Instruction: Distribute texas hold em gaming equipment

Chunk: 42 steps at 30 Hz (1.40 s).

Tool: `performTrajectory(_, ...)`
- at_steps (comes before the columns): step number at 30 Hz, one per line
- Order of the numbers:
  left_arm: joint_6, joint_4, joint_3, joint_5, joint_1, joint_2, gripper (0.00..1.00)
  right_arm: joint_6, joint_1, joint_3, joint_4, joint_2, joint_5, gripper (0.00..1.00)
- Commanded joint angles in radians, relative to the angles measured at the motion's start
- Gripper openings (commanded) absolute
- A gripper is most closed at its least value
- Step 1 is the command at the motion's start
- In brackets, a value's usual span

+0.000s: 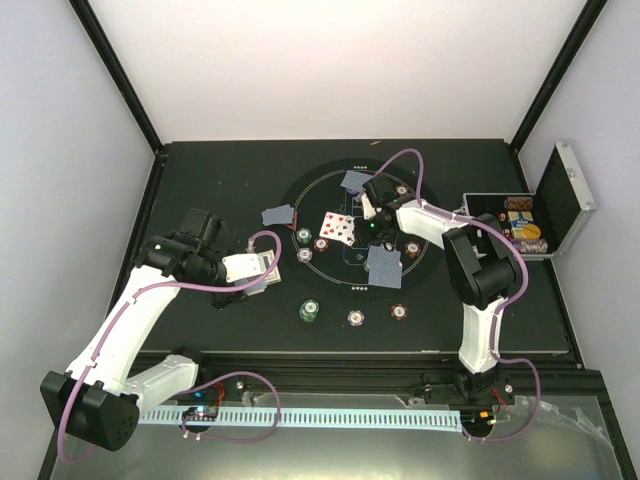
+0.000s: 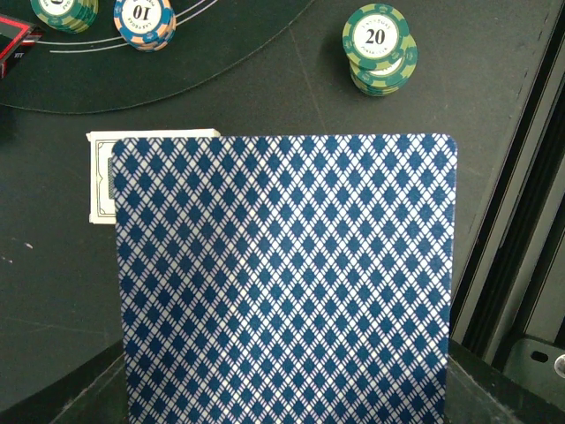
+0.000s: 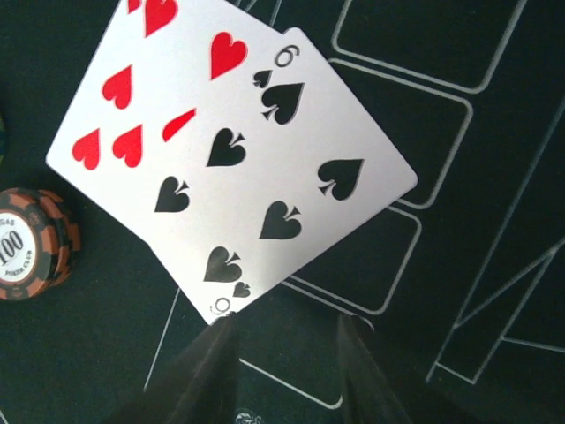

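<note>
A blue-diamond-backed playing card (image 2: pixel 282 283) fills the left wrist view and hides the fingers. Paper money peeks out behind it. From above, my left gripper (image 1: pixel 252 268) is shut on this pack, left of the round black mat (image 1: pixel 335 274). My right gripper (image 3: pixel 287 325) hovers open over the mat. Its left fingertip (image 3: pixel 221 331) is at the corner of a face-up six of spades (image 3: pixel 265 177), which overlaps a hearts card (image 3: pixel 132 115). A brown-red 100 chip (image 3: pixel 26 245) lies beside them.
Face-down cards (image 1: pixel 278 215) (image 1: pixel 355 182) (image 1: pixel 384 265) lie around the mat. Green (image 1: pixel 310 311), white (image 1: pixel 355 318) and brown-red (image 1: pixel 399 311) chip stacks stand near the front edge. The open silver case (image 1: pixel 545 215) stands at the right.
</note>
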Motion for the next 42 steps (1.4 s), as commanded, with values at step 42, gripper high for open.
performTrajectory(42,0.013,0.018,0.016,-0.018,0.002,0.008,0.02,0.117,-0.072,0.16,-0.053,0.125,0.005,0.07)
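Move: The skewed six of spades lies about 5 cm ahead of the right hand and 4 cm to its left, some 2 cm below the fingertips. Partly under it lies the seven of hearts, roughly 6 cm ahead and 8 cm left of that hand. The orange 100 chips stand about 1 cm ahead and 11 cm left, the face-down cards some 6 cm back and 5 cm right. From the left hand the six lies about 21 cm ahead and 25 cm right, 15 cm lower. Down about 2 cm to the mat beside the six of spades, easing slightly forward as the right fingers close from part-open to nearly shut; then forward another 4 to 5 cm at that low height, pushing along the card's near right edge with the closed fingertips to square it. The wrist turns some 10 degrees clockwise. ##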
